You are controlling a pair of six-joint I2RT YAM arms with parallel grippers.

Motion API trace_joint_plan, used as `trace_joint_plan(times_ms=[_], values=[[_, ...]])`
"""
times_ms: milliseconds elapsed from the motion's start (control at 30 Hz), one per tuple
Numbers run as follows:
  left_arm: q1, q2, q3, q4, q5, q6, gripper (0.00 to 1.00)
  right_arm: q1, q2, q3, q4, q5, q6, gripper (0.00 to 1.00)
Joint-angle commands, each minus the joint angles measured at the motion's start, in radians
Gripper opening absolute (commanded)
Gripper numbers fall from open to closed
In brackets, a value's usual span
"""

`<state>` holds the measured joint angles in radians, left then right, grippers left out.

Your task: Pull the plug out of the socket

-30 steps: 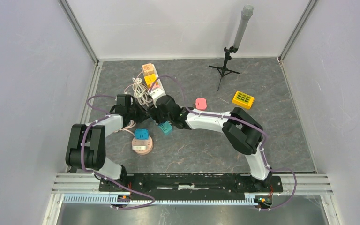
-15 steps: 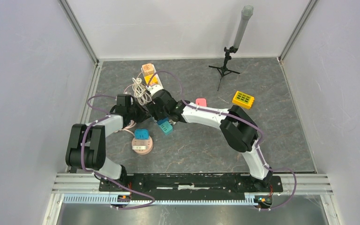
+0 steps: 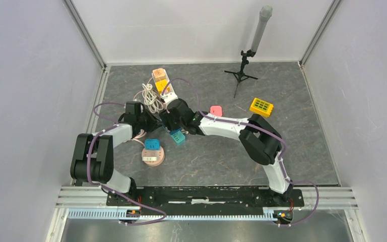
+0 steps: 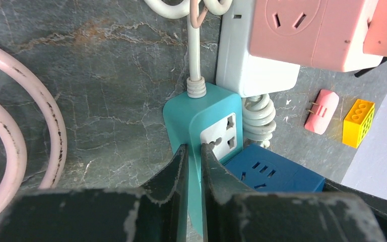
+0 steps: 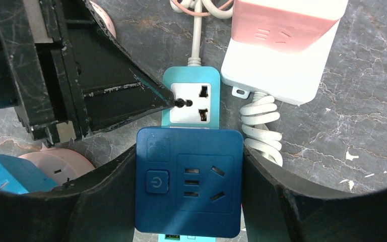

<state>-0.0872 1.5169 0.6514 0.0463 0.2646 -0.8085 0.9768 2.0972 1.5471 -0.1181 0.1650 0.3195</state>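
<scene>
A teal socket (image 5: 190,80) with a white face lies flat on the table, its white cable leading away. A dark blue plug (image 5: 189,186) with a power button sits on the socket's middle. My right gripper (image 5: 189,151) is shut on the plug, one finger against each side. My left gripper (image 4: 194,148) is shut on the socket's (image 4: 196,113) left rim, its tips beside the free outlet; the plug (image 4: 277,174) shows just to their right. In the top view both grippers meet over the socket (image 3: 178,136), left gripper (image 3: 157,121) and right gripper (image 3: 173,122).
A white power strip (image 5: 277,70) with a pink adapter (image 5: 287,20) lies right of the socket, beside a coiled white cable (image 5: 262,126). A pink round base with a blue block (image 3: 152,151), a pink plug (image 3: 216,111), a yellow block (image 3: 261,106) and a tripod (image 3: 244,68) stand around.
The right arm's wrist shifted slightly toward the back left, then eased back. The left jaws closed a little tighter. The socket and plug stay about where they were.
</scene>
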Motion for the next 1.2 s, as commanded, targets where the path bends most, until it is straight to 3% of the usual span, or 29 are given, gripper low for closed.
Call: trace_joint_plan(times_ms=[0,100,267,333,467,633,700,867,1167], values=[[-0.005,-0.003,-0.052,-0.129,-0.108,0.009,0.12,0.010,-0.114,-0.078,0.205,-0.036,-0.026,0.00],[-0.005,-0.020,-0.053,-0.132,-0.127,0.018,0.12,0.009,-0.083,-0.011,0.138,-0.010,-0.009,0.00],[-0.005,-0.009,-0.053,-0.130,-0.116,0.018,0.11,-0.009,0.077,0.302,-0.186,-0.066,0.087,0.00],[-0.005,-0.003,-0.055,-0.128,-0.114,0.019,0.12,-0.008,0.052,0.271,-0.157,-0.075,0.085,0.00],[-0.008,-0.005,-0.058,-0.129,-0.133,0.019,0.11,-0.008,-0.097,0.066,0.058,-0.045,0.058,0.00],[-0.013,-0.010,-0.059,-0.134,-0.148,0.024,0.11,-0.008,-0.188,-0.019,0.164,0.029,0.025,0.00],[-0.013,-0.007,-0.056,-0.137,-0.148,0.026,0.11,-0.009,-0.191,-0.007,0.149,0.053,0.029,0.00],[-0.014,-0.007,-0.058,-0.137,-0.157,0.029,0.11,-0.016,-0.019,0.297,-0.190,0.062,0.071,0.00],[-0.016,-0.014,-0.052,-0.151,-0.168,0.043,0.11,-0.021,-0.159,0.082,0.084,-0.011,0.064,0.00]])
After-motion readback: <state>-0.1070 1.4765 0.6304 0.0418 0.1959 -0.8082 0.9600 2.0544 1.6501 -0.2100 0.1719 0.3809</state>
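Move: The dark blue plug is already gripped in the right fingers, practically at the hand point, and still sits on the teal power strip, whose middle lies some 5 cm straight below. From the right hand, the pink plug block is about 13 cm ahead, 2 cm left and 2 cm lower; the light blue plug is 6 cm back, 8 cm left and 4 cm lower. From the left hand, the dark blue plug lies roughly 4 cm back, 5 cm right and 4 cm above. Keeping its pinch on the dark blue plug, the right hand first rocks it left, then right, then left again, in swings of about 1 to 2 cm with small wrist tilts, creeping upward, and then pulls it quickly up off the teal strip, about 5 cm in all. The left fingertips stay against the strip's left edge near its cord end, shifting back and forth by about 1 cm. ##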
